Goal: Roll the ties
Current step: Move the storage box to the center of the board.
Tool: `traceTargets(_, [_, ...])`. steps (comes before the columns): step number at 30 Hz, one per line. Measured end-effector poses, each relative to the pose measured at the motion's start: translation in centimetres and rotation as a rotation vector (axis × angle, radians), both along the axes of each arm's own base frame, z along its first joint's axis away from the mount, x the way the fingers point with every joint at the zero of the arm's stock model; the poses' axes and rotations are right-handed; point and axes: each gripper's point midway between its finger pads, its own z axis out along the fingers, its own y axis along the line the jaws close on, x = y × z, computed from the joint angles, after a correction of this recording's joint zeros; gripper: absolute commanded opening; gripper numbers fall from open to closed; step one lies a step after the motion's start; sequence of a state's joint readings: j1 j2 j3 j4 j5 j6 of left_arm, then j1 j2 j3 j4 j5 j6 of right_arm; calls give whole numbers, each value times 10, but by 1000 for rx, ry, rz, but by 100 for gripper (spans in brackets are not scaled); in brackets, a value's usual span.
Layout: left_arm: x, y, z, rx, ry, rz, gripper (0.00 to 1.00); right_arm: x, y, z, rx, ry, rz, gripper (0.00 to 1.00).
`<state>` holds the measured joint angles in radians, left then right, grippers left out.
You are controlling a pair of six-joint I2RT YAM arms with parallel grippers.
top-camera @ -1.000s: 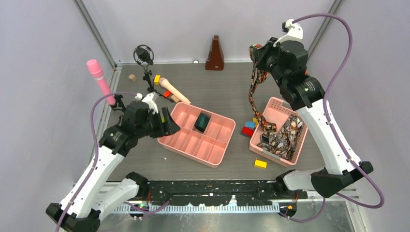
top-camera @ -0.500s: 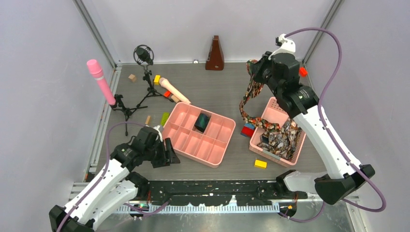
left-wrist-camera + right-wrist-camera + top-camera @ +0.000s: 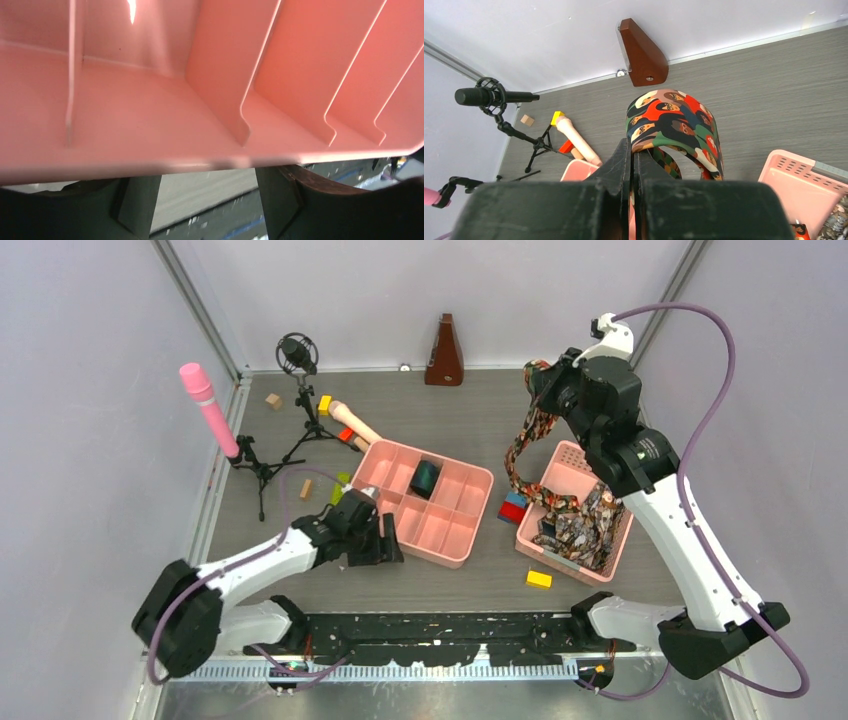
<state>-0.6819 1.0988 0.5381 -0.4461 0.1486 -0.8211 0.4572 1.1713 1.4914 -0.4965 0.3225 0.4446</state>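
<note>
My right gripper (image 3: 543,380) is raised over the back right of the table and shut on a tie (image 3: 524,450), dark with a red, orange, green and white print. In the right wrist view the tie (image 3: 674,122) loops out of the right gripper (image 3: 632,155). It hangs down into the pink basket (image 3: 560,455), where more ties (image 3: 588,525) lie heaped. My left gripper (image 3: 386,539) is low at the near left corner of the pink divided tray (image 3: 455,540). In the left wrist view its fingers (image 3: 140,200) stand apart, and the tray rim (image 3: 210,162) hides their tips. A dark roll (image 3: 425,477) sits in one tray compartment.
A brown metronome (image 3: 444,350) stands at the back wall. A black microphone on a tripod (image 3: 297,352), a pink microphone (image 3: 205,405) and a beige one (image 3: 350,420) are at the back left. Small blocks lie about: yellow (image 3: 539,578), blue and red (image 3: 515,505).
My left arm swung down from the left side to the tray's near left corner. The tray shifted right and turned. My right gripper swayed slightly with the tie still in it.
</note>
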Motion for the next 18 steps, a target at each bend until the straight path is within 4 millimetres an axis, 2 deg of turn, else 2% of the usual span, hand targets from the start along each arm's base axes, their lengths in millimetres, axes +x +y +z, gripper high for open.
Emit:
traceTargets(4, [43, -24, -6, 18, -76, -9, 70, -2, -4, 1, -18, 18, -14, 0])
traceTargets(9, [105, -62, -5, 39, -156, -29, 70, -5, -11, 21, -24, -12, -35, 0])
traceTargets(13, [165, -95, 10, 11, -248, -37, 70, -9, -17, 31, -28, -27, -54, 0])
traceTargets(18, [230, -107, 29, -26, -330, -7, 70, -15, -24, 46, -37, -46, -72, 1])
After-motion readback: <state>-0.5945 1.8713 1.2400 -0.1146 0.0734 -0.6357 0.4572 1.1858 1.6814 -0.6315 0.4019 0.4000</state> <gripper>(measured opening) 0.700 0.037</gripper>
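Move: The divided storage box is right in front of the left fingers, which already bear on the left part of its near long side; its middle is about 12 cm ahead and 9 cm to the right, a couple of cm lower. The wooden pin lies some 31 cm ahead and 5 cm left, the metronome about 42 cm ahead and 15 cm right. From the right hand, the box's middle is some 8 cm back, 30 cm left and 38 cm below. The storage box is driven forward and to the right by the open left fingers, which keep pushing on its near long side; that hand sweeps about 23 cm forward and 11 cm right, rising some 3 cm late on as its fingertips tilt roughly 20 degrees up and forward. The right hand keeps its pinch on the hanging tie, lifting it about 5 cm and easing slightly right. ##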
